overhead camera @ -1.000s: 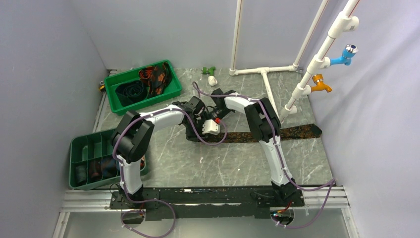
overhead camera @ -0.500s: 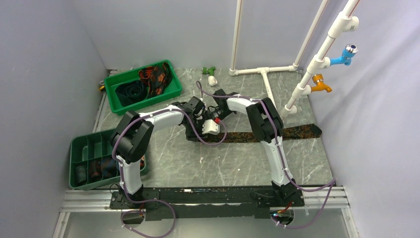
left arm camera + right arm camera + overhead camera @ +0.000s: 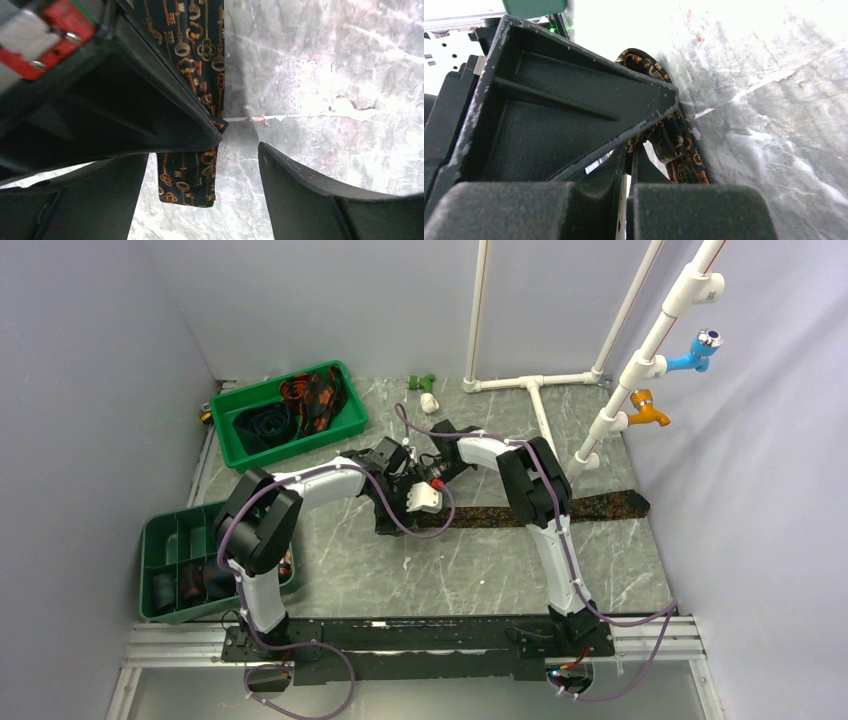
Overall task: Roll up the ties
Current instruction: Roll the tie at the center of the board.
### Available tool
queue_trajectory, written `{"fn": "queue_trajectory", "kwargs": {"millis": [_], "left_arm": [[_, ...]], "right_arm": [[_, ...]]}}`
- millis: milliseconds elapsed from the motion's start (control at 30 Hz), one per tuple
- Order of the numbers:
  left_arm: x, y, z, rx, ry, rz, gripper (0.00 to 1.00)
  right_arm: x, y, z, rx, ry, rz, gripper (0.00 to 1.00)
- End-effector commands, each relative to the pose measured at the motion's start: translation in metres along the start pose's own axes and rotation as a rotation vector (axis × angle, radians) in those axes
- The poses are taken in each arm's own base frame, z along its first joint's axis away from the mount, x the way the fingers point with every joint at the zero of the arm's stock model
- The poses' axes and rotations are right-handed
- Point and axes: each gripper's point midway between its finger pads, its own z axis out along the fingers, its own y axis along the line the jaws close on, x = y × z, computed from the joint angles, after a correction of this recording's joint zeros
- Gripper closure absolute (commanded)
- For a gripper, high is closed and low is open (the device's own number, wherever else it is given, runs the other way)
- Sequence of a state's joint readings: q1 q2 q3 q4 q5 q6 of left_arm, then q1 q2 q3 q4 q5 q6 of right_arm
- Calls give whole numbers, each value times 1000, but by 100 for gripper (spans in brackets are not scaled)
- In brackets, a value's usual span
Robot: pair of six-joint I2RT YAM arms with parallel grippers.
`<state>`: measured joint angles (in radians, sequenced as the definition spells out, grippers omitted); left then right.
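One dark brown tie [image 3: 560, 510] with orange key print lies flat across the table's middle. Its narrow end [image 3: 187, 187] rests between my left gripper's [image 3: 202, 155] wide-open fingers, touching neither. My right gripper [image 3: 630, 155] is shut on this tie a little back from that end, and a loop of cloth [image 3: 674, 145] bunches at its tips. In the top view the two grippers meet over the tie's left end, left gripper [image 3: 398, 510] beside right gripper [image 3: 425, 478]. More ties [image 3: 300, 400] lie heaped in the back green tray.
The back green tray [image 3: 302, 448] stands at the far left. A divided green tray [image 3: 150, 540] near the left arm's base holds rolled cloth [image 3: 195, 580]. A white pipe frame [image 3: 540, 405] with blue and orange taps stands at the back right.
My left gripper has opened wide and let go of the tie's end, and its arm has shifted slightly left. The right gripper has closed fully at the same spot.
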<state>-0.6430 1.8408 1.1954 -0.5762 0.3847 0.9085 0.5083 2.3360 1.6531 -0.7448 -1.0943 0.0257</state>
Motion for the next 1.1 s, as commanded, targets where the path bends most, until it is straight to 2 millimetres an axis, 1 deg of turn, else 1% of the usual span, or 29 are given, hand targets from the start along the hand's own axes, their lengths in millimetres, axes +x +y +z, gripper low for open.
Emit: {"fn": "queue_trajectory", "kwargs": {"millis": [0,133,267,400,467,533,600,700,800,900,967,1067], "left_arm": [[-39,13,-22,-51,-180,17,14],[-43,15,-28,-68,-226,10,12],[-42,24,-31,-85,-228,-46,10],[-39,23,-29,-49,-213,-44,9],[-36,21,-25,-32,-181,-28,11],[-21,20,-18,-34,-105,-14,15],[-9,17,-13,-33,-64,-11,19],[-8,16,-8,-24,-41,3,28],[-6,13,-4,14,-15,6,42],[-6,7,-4,23,-12,21,55],[-4,4,-3,32,-8,29,62],[2,-1,-1,49,16,24,68]], "right_arm": [[-6,26,-11,-43,-16,-89,100],[-7,27,-12,-46,-23,-96,100],[-7,28,-13,-48,-25,-97,100],[-7,29,-13,-56,-26,-97,100],[-8,30,-14,-59,-27,-99,100],[-9,31,-14,-65,-30,-101,100],[-9,32,-14,-71,-30,-99,100],[-9,33,-13,-82,-26,-95,100],[-10,36,-14,-89,-27,-102,100],[-11,36,-15,-84,-28,-100,99],[-11,35,-17,-66,-23,-105,82],[-9,30,-31,-13,-31,-121,65]]}}
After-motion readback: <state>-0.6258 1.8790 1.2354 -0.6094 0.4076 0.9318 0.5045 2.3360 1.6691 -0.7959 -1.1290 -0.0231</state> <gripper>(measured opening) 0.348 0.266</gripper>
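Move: The tie's roll sits right at both sets of fingertips. My open left hand straddles it, its middle about 1 cm below the pads and some 1 cm ahead; my right hand still pinches it at its fingertips. From my left hand, the flat run of tie stretches away to the right, its middle about 25 cm off and 1 cm ahead, and the green tie bin lies roughly 21 cm ahead and 20 cm left. My left hand, fingers wide, lifts about 3 cm off the roll, edging 2 cm forward and a little right and swinging its fingertips some 10 degrees rightward, then drops back almost to where it began and closes across the tie's width. Meanwhile my right hand stays put with its pinch on the roll, easing up less than 1 cm and starting to open only at the very end. ##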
